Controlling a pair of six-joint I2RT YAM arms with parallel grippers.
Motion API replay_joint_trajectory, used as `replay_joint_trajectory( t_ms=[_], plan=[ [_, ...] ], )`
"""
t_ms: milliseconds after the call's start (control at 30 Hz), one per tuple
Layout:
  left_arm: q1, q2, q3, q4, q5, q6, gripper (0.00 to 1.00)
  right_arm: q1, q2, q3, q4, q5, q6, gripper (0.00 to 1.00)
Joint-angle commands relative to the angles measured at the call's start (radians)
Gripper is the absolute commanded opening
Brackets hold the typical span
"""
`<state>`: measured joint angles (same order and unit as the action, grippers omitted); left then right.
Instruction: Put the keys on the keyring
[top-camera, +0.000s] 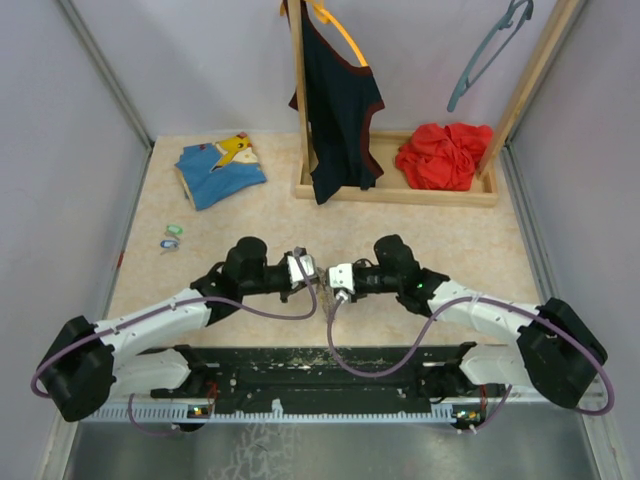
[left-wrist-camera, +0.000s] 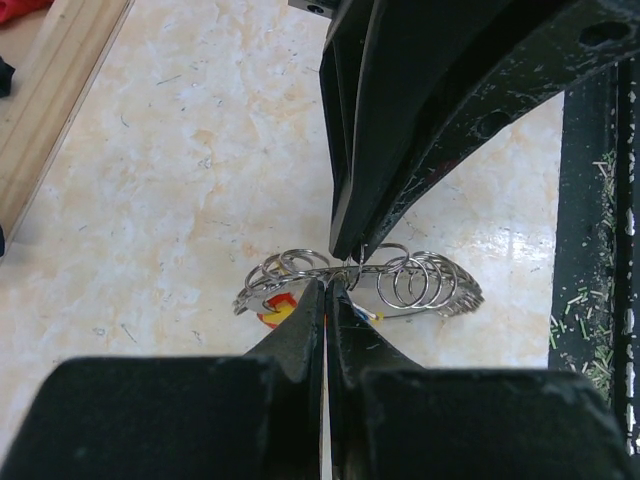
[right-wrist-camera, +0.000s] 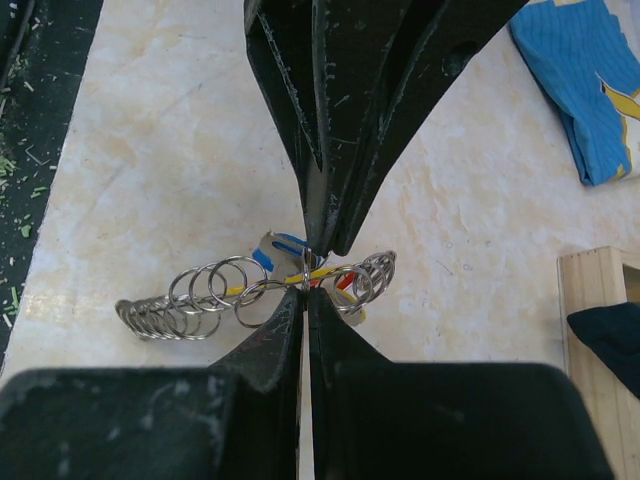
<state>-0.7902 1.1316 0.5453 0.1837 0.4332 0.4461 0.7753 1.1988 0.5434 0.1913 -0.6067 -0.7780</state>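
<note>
The keyring (left-wrist-camera: 420, 280) is a thin wire loop strung with several small metal rings, held well above the table, with yellow, red and blue keys (left-wrist-camera: 278, 310) under it. My left gripper (left-wrist-camera: 327, 285) is shut on the wire near its middle. From the opposite side my right gripper (right-wrist-camera: 305, 292) is shut on the same wire (right-wrist-camera: 215, 285), tip to tip with the left one. In the top view both grippers (top-camera: 312, 268) (top-camera: 336, 276) meet at the table's middle. Two tiny keys lie far left, one mint green (top-camera: 173, 230) and one blue (top-camera: 168, 242), untouched.
A folded blue cloth (top-camera: 218, 170) lies at the back left. A wooden rack (top-camera: 400, 192) at the back holds a hanging dark shirt (top-camera: 340, 100) and a red cloth (top-camera: 445, 155); a teal hanger (top-camera: 490, 50) hangs above. A black strip (top-camera: 320, 362) runs along the near edge.
</note>
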Motion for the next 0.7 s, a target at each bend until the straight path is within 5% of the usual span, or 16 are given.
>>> replay_joint_trajectory(
  t_ms=[0, 267, 667],
  plan=[
    [0.026, 0.007, -0.011, 0.056, 0.031, -0.045, 0.0, -0.013, -0.043, 0.002, 0.096, -0.078, 0.034, 0.0],
    [0.058, -0.011, -0.075, 0.166, 0.054, -0.12, 0.02, -0.054, -0.055, -0.042, 0.221, -0.129, 0.121, 0.0],
    [0.098, -0.019, -0.19, 0.361, 0.082, -0.228, 0.26, -0.076, -0.009, -0.073, 0.371, -0.148, 0.215, 0.0]
  ],
)
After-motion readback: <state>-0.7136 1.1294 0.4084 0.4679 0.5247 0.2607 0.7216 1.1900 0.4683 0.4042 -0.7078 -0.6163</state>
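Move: The keyring, a metal strip of coils, is still pinched by the right fingers. Its middle lies about 2 cm back from the right hand and 2 cm below, and some 3 cm back, 2 cm right and 2 cm below the shut left fingers. The blue key hangs about 2 cm back, 1 cm right and 3 cm below the left hand. The red-and-yellow key sits 1 cm ahead, 1 cm right and 4 cm below it. The keyring goes up about 1.5 cm in the right hand's unchanged pinch, as that hand tilts its fingertips upward by just under 10 degrees. Beside it the left hand stays practically in place, tilts its own fingertips up some 10 degrees, then parts its shut fingers to about a fifth of their range, letting go of the small key fitting at the rings. ##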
